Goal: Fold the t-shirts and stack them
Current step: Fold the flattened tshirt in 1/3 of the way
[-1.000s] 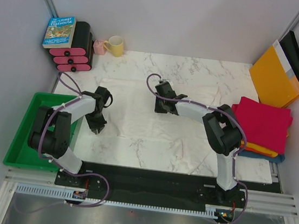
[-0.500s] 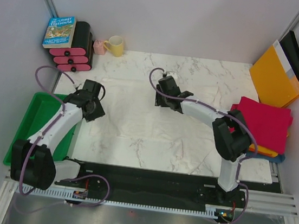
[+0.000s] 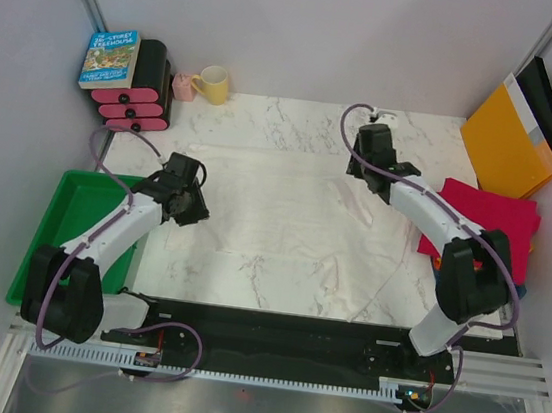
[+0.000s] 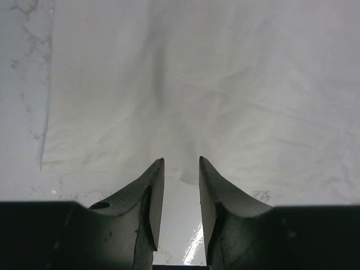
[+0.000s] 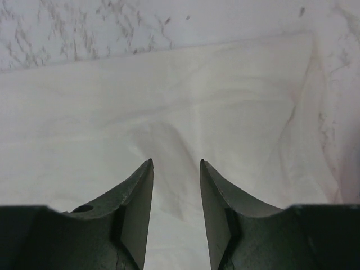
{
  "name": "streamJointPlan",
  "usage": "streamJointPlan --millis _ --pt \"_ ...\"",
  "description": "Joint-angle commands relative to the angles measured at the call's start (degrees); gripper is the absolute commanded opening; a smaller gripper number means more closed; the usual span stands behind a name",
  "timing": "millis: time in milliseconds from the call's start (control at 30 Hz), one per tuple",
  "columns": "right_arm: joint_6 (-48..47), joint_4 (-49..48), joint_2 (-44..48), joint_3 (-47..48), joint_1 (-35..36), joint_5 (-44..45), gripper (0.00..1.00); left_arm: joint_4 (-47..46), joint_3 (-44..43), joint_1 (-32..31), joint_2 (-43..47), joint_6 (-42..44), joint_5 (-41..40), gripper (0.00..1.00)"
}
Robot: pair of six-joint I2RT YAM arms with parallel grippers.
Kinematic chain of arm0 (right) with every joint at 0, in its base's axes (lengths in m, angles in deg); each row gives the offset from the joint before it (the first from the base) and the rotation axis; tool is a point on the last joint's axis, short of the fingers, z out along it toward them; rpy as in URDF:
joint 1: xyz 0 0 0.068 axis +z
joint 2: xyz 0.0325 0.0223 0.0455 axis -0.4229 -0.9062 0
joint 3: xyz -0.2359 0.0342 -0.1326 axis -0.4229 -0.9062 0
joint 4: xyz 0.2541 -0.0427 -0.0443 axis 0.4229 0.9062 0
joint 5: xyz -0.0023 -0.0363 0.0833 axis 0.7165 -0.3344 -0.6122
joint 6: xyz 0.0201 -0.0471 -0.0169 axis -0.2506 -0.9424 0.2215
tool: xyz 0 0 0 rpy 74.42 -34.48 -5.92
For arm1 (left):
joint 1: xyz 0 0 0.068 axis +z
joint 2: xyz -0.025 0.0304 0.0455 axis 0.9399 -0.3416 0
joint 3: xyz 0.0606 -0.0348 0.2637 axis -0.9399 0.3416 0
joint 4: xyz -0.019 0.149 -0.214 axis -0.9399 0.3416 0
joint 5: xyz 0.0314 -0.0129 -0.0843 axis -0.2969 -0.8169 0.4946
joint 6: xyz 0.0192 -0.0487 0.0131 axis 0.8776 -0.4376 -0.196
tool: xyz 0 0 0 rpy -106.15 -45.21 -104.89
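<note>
A large wrinkled white t-shirt [image 3: 285,218] lies spread flat over the marbled tabletop [image 3: 267,115]. My left gripper [image 3: 192,211] hovers at its left edge. In the left wrist view this gripper [image 4: 181,163] is open, with only tabletop between the fingers and the shirt's hem [image 4: 197,84] just ahead. My right gripper [image 3: 363,172] hangs over the shirt's far right part. In the right wrist view it [image 5: 175,163] is open above the bare white cloth [image 5: 169,112]. A folded crimson t-shirt [image 3: 485,227] tops a stack at the right edge, with orange [image 3: 484,279] and dark blue [image 3: 507,292] ones under it.
A green bin [image 3: 61,231] sits off the table's left edge. At the back left are a book [image 3: 110,57] on a black-and-pink rack [image 3: 138,99], a pink cup [image 3: 183,85] and a yellow mug [image 3: 212,85]. An orange-yellow envelope [image 3: 511,140] and a black folder [image 3: 546,99] lean at the back right.
Both grippers have opened from nearly shut. The right gripper moved from the shirt's middle to its far right side. The left arm swung out and back to the shirt's left edge.
</note>
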Motion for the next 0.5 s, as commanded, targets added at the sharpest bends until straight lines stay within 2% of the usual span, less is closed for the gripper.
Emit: streamJointPlan --millis 0,233,467 --pt "-5.5 6.1 -4.8 3.3 8.3 8.5 0.46 -3.4 0.7 -3.1 -2.6 -1.5 2.6 0.37" --pt "-6.9 10.5 -5.9 3.8 11.2 18.6 0.49 -4.8 2.2 -4.4 -2.2 -1.5 3.3 0.37" --pt "-8.7 11.2 -7.8 2.1 11.3 22.0 0.49 -4.9 1.7 -4.9 -3.5 -1.3 4.0 0.37"
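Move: The t-shirt lies flat under both hands. From the right hand, its near sleeve is about 26 cm back and 6 cm to the right, its far right corner some 11 cm ahead and 14 cm right, all about 15 cm below; the red stack is roughly 36 cm right and 5 cm back. From the left hand, the near edge lies about 7 cm back and 8 cm below, and the near left corner 10 cm to the left on that edge. Touching nothing, the right hand sinks some 5 cm and draws back about 4 cm over the t-shirt, away from its far edge; it first swings about 5 cm left, then returns about 3 cm right, rolling its left side down by about 25 degrees. The left hand drifts right over the cloth, sinking slightly. Both grippers stay part open. ##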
